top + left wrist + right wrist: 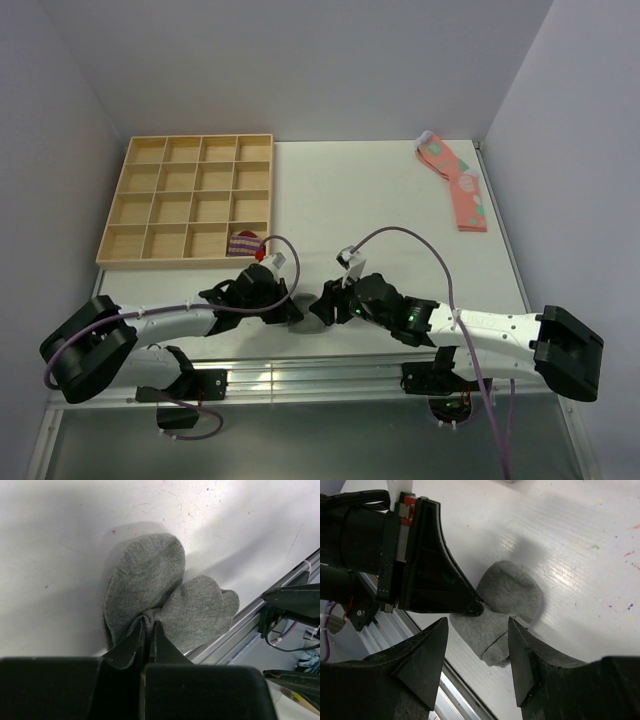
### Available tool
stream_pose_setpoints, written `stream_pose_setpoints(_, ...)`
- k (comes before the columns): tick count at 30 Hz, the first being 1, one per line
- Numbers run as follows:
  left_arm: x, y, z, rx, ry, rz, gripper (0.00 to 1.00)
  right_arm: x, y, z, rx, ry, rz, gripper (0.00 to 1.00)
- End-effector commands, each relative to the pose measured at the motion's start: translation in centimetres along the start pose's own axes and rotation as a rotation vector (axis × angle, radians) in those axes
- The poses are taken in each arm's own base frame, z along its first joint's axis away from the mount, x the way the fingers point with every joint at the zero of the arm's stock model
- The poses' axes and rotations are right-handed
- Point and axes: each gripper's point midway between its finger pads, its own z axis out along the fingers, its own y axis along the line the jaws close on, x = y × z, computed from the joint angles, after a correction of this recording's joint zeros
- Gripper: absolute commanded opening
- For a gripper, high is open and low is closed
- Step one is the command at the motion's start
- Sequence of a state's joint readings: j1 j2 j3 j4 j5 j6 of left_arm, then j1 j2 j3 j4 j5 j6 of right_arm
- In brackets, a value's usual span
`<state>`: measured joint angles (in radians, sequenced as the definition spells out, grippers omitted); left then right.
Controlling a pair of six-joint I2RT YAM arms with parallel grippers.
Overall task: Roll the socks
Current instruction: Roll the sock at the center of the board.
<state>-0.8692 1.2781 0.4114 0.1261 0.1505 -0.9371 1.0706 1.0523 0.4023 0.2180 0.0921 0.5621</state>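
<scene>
The grey socks [150, 580] lie bunched in two rounded lobes on the white table, close to its near edge. My left gripper [149, 622] is shut on a pinch of grey fabric where the lobes meet. In the top view the socks [301, 313] sit between both grippers, mostly hidden by them. My right gripper [477, 622] is open, its fingers spread to either side of the socks' [512, 592] near end and holding nothing. The left gripper's black fingers [440, 580] show in the right wrist view, tips on the fabric. The dark cuff stripes are hidden.
A wooden compartment tray [130, 200] stands at the back left, with a small purple-striped sock bundle [243, 243] in its near right compartment. Pink spotted socks [458, 185] lie at the back right. A metal rail [330, 375] runs along the table's near edge, right beside the grey socks.
</scene>
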Motion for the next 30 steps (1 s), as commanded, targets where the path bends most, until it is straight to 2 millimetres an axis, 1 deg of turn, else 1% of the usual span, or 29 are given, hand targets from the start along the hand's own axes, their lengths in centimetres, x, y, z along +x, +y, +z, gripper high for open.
stream_pose_setpoints(1,2.7,3.9,-0.5,-0.132,0.137,-0.001,0.00,-1.4,0.5,0.5,-0.017,-0.072,-0.049,0.59)
stream_pose_setpoints(2,2.7,3.9,-0.6,-0.133,0.148,0.002,0.00,-1.4,0.5,0.5,-0.017,-0.070,-0.054,0.59)
stream_pose_setpoints(3,2.3,3.9,-0.6,-0.130,0.144,-0.001,0.00,-0.9,0.5,0.7,-0.017,-0.058,-0.062,0.59)
stream_pose_setpoints(13,2.1,4.3,-0.2,-0.122,0.183,-0.013,0.00,2.1,0.1,1.6,0.013,0.009,-0.095,0.58)
stream_pose_setpoints(17,2.1,4.4,0.0,-0.123,0.194,-0.019,0.00,3.2,0.4,1.9,0.012,0.036,-0.108,0.58)
stream_pose_setpoints(23,1.5,4.4,0.0,-0.122,0.196,-0.022,0.00,4.7,0.4,2.5,0.044,0.084,-0.143,0.58)
stream_pose_setpoints(26,1.3,4.5,0.1,-0.123,0.199,-0.024,0.00,6.0,0.2,2.8,0.074,0.128,-0.174,0.58)
stream_pose_setpoints(30,0.9,4.4,0.3,-0.113,0.196,-0.039,0.00,6.7,0.2,3.0,0.097,0.146,-0.188,0.58)
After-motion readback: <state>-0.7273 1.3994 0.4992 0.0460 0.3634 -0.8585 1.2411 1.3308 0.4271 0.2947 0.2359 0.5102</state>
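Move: The gray sock is already pinched in the left fingers, its middle about 3 cm to the left hand's right and level fore and aft, a centimetre lower. From the raised right hand that middle lies some 5 cm left, about level fore and aft and 8 cm down. From the right hand, the metal rail runs about 10 cm back, straight behind and 10 cm down; the rolled purple sock sits roughly 19 cm ahead, 20 cm left and 8 cm lower. Sink the right gripper about 6 cm with its fingers kept half open, drawing back and a little left, and let it roll some 10 degrees, left side dropping, until the fingertips reach the free near-right part of the gray sock. Keep the left fingers shut on the sock, easing forward about 1 cm. ##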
